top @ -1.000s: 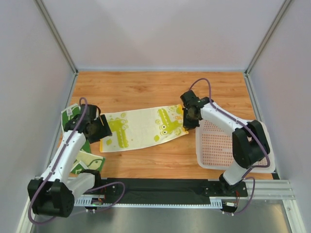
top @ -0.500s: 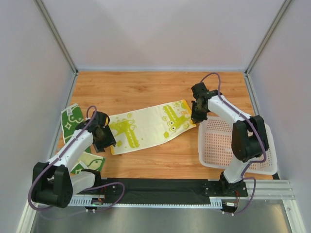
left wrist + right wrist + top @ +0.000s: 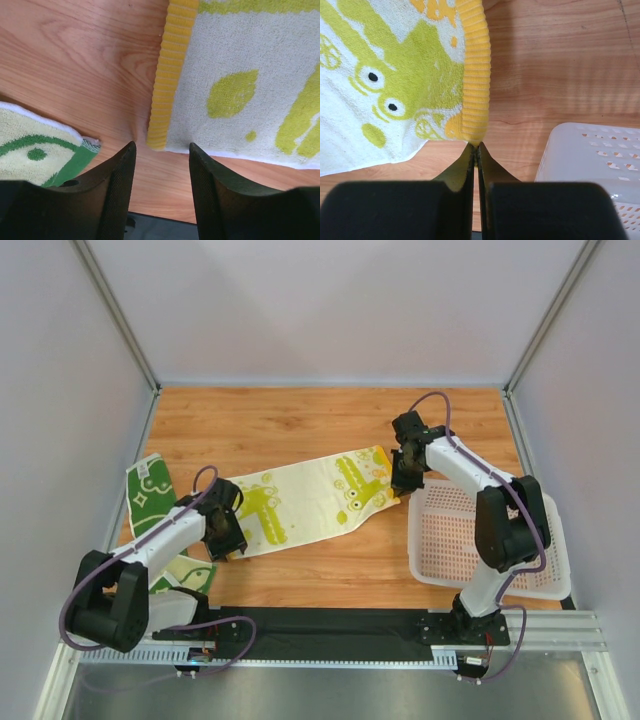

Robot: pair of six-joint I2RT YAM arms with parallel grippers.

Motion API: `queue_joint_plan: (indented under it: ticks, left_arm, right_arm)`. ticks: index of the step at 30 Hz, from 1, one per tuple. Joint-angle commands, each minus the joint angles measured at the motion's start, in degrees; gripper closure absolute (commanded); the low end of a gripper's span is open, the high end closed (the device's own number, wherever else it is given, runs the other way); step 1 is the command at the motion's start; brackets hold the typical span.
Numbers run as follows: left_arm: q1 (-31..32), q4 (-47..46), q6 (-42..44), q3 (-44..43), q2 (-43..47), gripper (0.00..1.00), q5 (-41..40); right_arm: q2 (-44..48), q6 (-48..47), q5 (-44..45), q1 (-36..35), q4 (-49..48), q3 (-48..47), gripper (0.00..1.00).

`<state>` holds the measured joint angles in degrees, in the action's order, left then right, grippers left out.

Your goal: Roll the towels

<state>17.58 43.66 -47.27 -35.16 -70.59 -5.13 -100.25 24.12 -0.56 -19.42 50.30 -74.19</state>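
Note:
The pale yellow towel (image 3: 300,502) with yellow-green prints lies spread flat across the middle of the table. My right gripper (image 3: 405,480) is shut on its right corner; in the right wrist view the fingertips (image 3: 475,152) pinch the tip of the yellow border of the towel (image 3: 410,75). My left gripper (image 3: 228,537) is open and empty just off the towel's near left corner; in the left wrist view (image 3: 161,165) that corner (image 3: 159,135) lies ahead of the jaws. The dark green towel (image 3: 148,485) lies at the far left, partly under my left arm, and shows in the left wrist view (image 3: 35,155).
A white perforated basket (image 3: 500,550) stands at the right, close beside my right gripper, and its rim shows in the right wrist view (image 3: 590,150). Walls close in the left, right and far sides. A black rail (image 3: 330,625) runs along the near edge.
The towel has shifted to the right and lies more aslant. My left gripper has moved right and toward the near edge, following the towel's left corner. My right gripper moved right, then held still.

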Motion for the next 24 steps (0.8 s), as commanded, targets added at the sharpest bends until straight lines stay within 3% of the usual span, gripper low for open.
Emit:
queue_joint_plan:
  ticks: [1, 7, 13, 17, 20, 24]
  left_arm:
    - [0.5, -1.5, -1.7, 0.4, -0.3, 0.47, -2.3]
    - [0.5, -3.1, -1.0, 0.4, -1.4, 0.50, -5.0]
    - [0.5, -6.1, 0.0, 0.8, -1.8, 0.70, -3.8]
    - [0.5, -3.9, 0.9, -1.3, -1.0, 0.92, -4.3]
    - [0.3, 1.3, 1.9, -4.8, 1.3, 1.00, -6.9]
    - [-2.6, 6.3, 4.4, -8.9, 5.3, 1.00, -5.3]
  right_arm:
    - [0.2, -0.8, -1.2, -0.1, -0.1, -0.8, 1.00]
    - [0.7, -0.9, -1.6, -0.1, -0.3, -0.2, 1.00]
    - [1.1, -1.1, -2.6, -0.1, -0.4, 0.5, 1.00]
    - [1.3, -1.1, -3.5, -0.1, -1.2, 2.1, 1.00]
    - [2.0, -1.2, -5.1, -0.4, -1.4, 3.3, 1.00]
    - [3.3, -1.1, -6.6, -1.8, -1.4, 6.2, 1.00]
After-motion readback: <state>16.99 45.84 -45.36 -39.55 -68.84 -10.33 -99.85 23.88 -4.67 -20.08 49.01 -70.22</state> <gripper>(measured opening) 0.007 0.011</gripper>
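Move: The towel's near-left corner, with its yellow hem, lies between my open left fingertips, about 1 cm ahead, 1 cm left and 1 cm down. The green towel's middle is some 12 cm left of my left hand and 5 cm ahead. My right hand already holds the near-right corner; from it the near-left corner is roughly 32 cm left and 13 cm back, and the white basket's middle some 18 cm right and 9 cm back. I ease my left hand about 1.5 cm forward and a touch left and down onto the towel's near-left corner, shut its fingers from half open and pinch the corner, then draw it up nearly 3 cm, still edging forward. Late on, my right hand, keeping its pinch on the near-right corner, eases about 2 cm back and 1.5 cm down. ##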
